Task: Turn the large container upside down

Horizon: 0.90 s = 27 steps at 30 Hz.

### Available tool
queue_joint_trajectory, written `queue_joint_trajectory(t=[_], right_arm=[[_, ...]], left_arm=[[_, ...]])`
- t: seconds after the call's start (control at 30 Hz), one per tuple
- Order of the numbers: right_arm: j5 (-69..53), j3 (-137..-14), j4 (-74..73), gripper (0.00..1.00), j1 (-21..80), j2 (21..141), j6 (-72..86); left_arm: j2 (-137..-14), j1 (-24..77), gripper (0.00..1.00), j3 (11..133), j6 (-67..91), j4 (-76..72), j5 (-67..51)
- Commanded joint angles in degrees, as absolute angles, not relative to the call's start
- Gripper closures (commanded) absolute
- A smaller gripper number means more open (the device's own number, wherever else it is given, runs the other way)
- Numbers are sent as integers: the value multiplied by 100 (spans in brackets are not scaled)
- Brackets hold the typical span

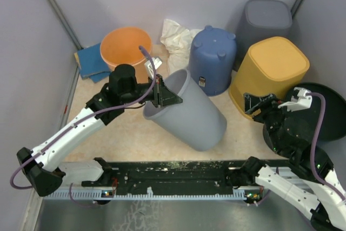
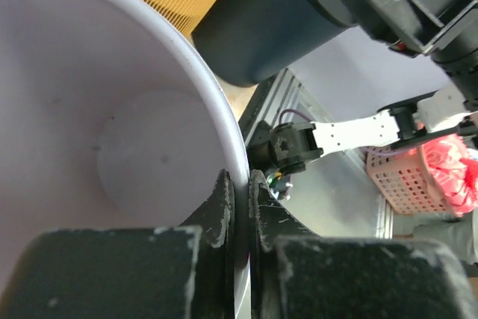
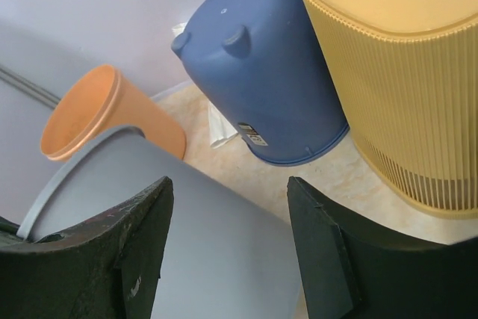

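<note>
The large container is a pale grey bin lying tilted on the table, its open mouth raised toward the left and its base near the front rail. My left gripper is shut on the bin's rim; in the left wrist view the two fingers pinch the thin wall, with the bin's empty inside on the left. My right gripper stands open beside the yellow bin, to the right of the container. In the right wrist view its fingers frame the grey side without holding it.
An orange bucket, an upside-down blue bin, a yellow ribbed bin and a dark grey bin crowd the back. White cloth and a blue cloth lie there too. A black round bin sits at right; a black rail runs along the front.
</note>
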<state>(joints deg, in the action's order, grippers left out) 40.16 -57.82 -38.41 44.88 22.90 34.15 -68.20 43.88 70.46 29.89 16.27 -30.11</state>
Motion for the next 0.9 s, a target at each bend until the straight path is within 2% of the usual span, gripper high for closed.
queue_joint_trajectory(t=[0.0,0.2,0.37,0.43,0.47,0.63,0.77,0.87], right_arm=[[4076,-5741,-3746,37,4515,2276,3203],[3689,-5591,-3914,36,4514,2337,3442],[2832,-5437,-4043,36,4515,2623,3756],[2405,-5285,-3928,36,4517,2800,3846],[2257,-5213,-3868,36,4516,2885,3902],[1303,-4924,-3263,36,4510,3486,3872],[1108,-4935,-3220,36,4516,3936,3793],[1320,-4918,-3365,36,4509,4120,3808]], left_arm=[[-6568,4333,100,6607,3928,-347,-2990],[-6869,4279,100,6383,4238,40,-2365],[-6903,4185,100,6125,3644,627,-2236],[-7010,4125,96,5990,3230,868,-2271],[-7096,4094,92,5967,3061,1004,-2253],[-7447,4061,54,6208,2284,1795,-2053],[-7537,4061,28,6591,1796,2484,-1617],[-7480,4069,19,6848,1493,2831,-1566]])
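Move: The left hand still pinches the upper rim of the tilted grey large container, whose middle is about 7 cm to its right, 14 cm below and level fore and aft. From that hand the blue container is roughly 24 cm ahead and 19 right, the orange one 27 ahead and 16 left. From the open right hand the grey container's middle lies some 23 cm left, level fore and aft, 16 below; the yellow container is 20 ahead and 11 right. The left hand lowers the grey container by its rim, easing forward about 5 cm and then sinking some 12 cm, and over the last stretch its fingers spread wide and let go of the rim, the wrist rolling about 20 degrees. Meanwhile the right hand, fingers kept open, sweeps about 12 cm left and as far down towards the bottom half of the container, turning counter-clockwise and tipping its fingers downward, and comes close over the side wall. ##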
